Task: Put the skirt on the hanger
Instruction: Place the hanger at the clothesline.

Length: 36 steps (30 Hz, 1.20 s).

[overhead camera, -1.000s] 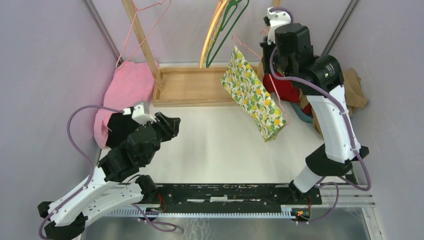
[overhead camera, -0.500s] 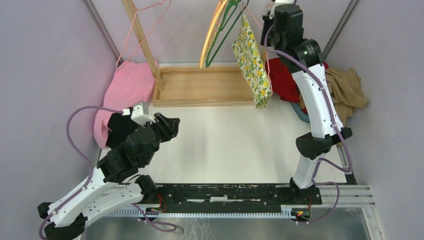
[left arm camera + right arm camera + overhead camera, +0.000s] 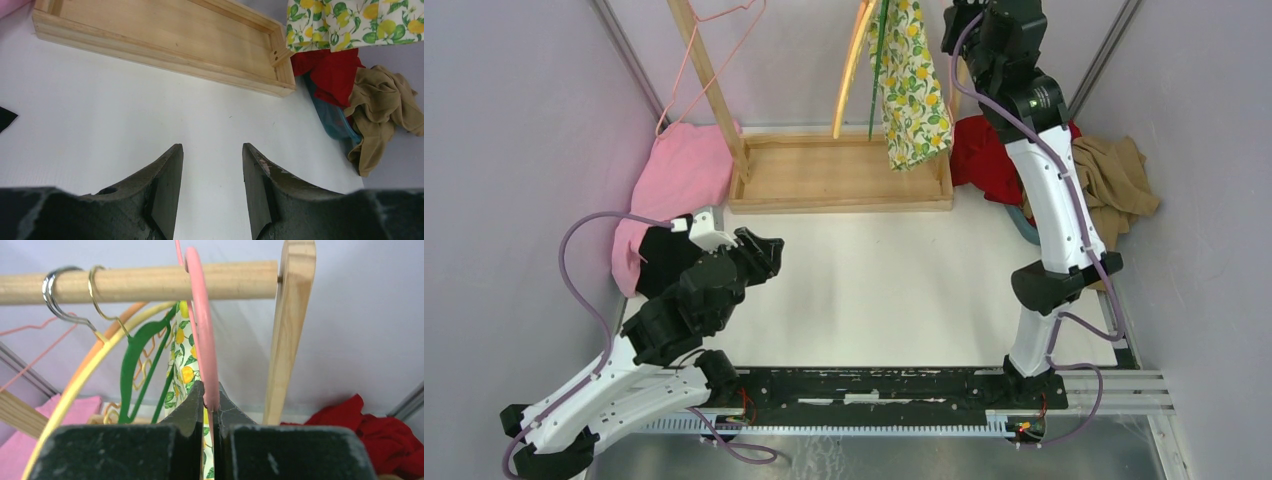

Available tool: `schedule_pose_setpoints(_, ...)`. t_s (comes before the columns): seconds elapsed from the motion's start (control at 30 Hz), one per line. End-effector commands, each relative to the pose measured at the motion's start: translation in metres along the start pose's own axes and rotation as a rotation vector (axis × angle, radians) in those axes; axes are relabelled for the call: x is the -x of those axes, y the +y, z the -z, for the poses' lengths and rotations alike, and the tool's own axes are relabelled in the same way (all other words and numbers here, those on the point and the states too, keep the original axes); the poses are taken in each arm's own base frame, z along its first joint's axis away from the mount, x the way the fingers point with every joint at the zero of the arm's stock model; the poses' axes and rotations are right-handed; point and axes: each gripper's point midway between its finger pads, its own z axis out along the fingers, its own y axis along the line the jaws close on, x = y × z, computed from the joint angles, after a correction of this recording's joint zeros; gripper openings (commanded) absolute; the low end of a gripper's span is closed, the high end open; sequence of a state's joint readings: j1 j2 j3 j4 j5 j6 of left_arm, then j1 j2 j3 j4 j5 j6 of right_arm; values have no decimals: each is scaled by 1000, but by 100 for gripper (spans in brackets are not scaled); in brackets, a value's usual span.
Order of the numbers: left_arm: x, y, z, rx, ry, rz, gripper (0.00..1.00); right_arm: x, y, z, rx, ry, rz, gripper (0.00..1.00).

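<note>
The lemon-print skirt [image 3: 911,95] hangs down from the pink hanger [image 3: 200,315] at the back, beside the green hanger [image 3: 876,70]. My right gripper [image 3: 210,400] is shut on the pink hanger's hook, just below the wooden rod [image 3: 150,281]. The hook crosses the rod near its right end and its top curves just above the rod. Part of the skirt [image 3: 182,372] shows behind my fingers. My left gripper [image 3: 769,255] hovers open over the white table at the left, with nothing between its fingers [image 3: 167,165]. The skirt's hem [image 3: 350,22] shows far ahead of it.
A green hanger [image 3: 137,365] and an orange-yellow hanger [image 3: 849,70] hang on the rod left of the pink one. The rack's wooden base tray [image 3: 824,175] lies below. A red garment [image 3: 989,160] and a tan garment [image 3: 1114,175] lie at the right, a pink cloth [image 3: 674,180] at the left.
My right arm has lifted the pink hanger with the skirt up and back to the rod, next to the green hanger. The left arm has stayed still.
</note>
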State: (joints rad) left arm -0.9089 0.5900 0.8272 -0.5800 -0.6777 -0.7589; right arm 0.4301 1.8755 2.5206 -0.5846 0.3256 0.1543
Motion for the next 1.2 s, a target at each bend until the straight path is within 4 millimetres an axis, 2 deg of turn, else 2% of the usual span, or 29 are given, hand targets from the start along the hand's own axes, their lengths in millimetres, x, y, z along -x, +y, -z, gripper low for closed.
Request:
schedule_pose_setpoints(0.0, 8, 1, -2, 9, -31, -37, 55, 59, 0, -8, -1, -227, -50, 1)
schedule_pose_setpoints(0.13, 9, 1, -2, 12, -36, -42, 55, 60, -3, -22, -9, -250, -54, 1)
schedule_pose_setpoints(0.3, 8, 0, -6, 21, -32, -58, 55, 45, -11, -47, -13, -253, -84, 1)
schedule_pose_setpoints(0.5, 5, -4, -9, 16, -18, -65, 55, 38, -20, -72, -11, -286, -123, 1)
schedule_pose_setpoints(0.57, 2, -4, -11, 19, -12, -70, 55, 38, -22, -75, -9, -299, -134, 1)
schedule_pose_setpoints(0.8, -1, -10, -18, 21, -1, -86, 55, 21, -32, -92, -5, -276, -140, 1)
schedule_pose_setpoints(0.97, -2, -12, -19, 17, 0, -85, 55, 9, -26, -94, 34, -244, -133, 1)
schedule_pose_setpoints(1.0, -3, -11, -20, 17, 1, -84, 55, 0, -25, -95, 38, -217, -128, 1)
schedule_pose_setpoints(1.03, -4, -12, -20, 15, 4, -84, 54, -3, -25, -93, 40, -205, -125, 4)
schedule_pose_setpoints(1.17, -9, -14, -22, 7, 21, -87, 54, -1, -27, -71, 48, -172, -115, 50)
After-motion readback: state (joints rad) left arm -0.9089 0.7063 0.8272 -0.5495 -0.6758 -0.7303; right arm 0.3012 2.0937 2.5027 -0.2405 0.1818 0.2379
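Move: The clothesline rod lies about 8 cm straight ahead of the right gripper, which already holds the pink hanger with the skirt on it, and some 4 cm above its fingers. The green hanger hangs roughly 9 cm to the left and 8 cm ahead, its body a little lower; the top of the right post stands about 8 cm ahead and 7 cm to the right. From the empty left gripper, this stretch of rod is some 35 cm ahead, 27 cm to the right and 30 cm higher. Push the right gripper forward about 10 cm, keeping the pink hanger pinched and lifting barely a centimetre at the start, to carry its hook over the rod. Sink some 4 cm to set it down, drifting slightly right and back, then part the fingers about a third. Ease the empty left gripper down and out to the right a couple of centimetres. ##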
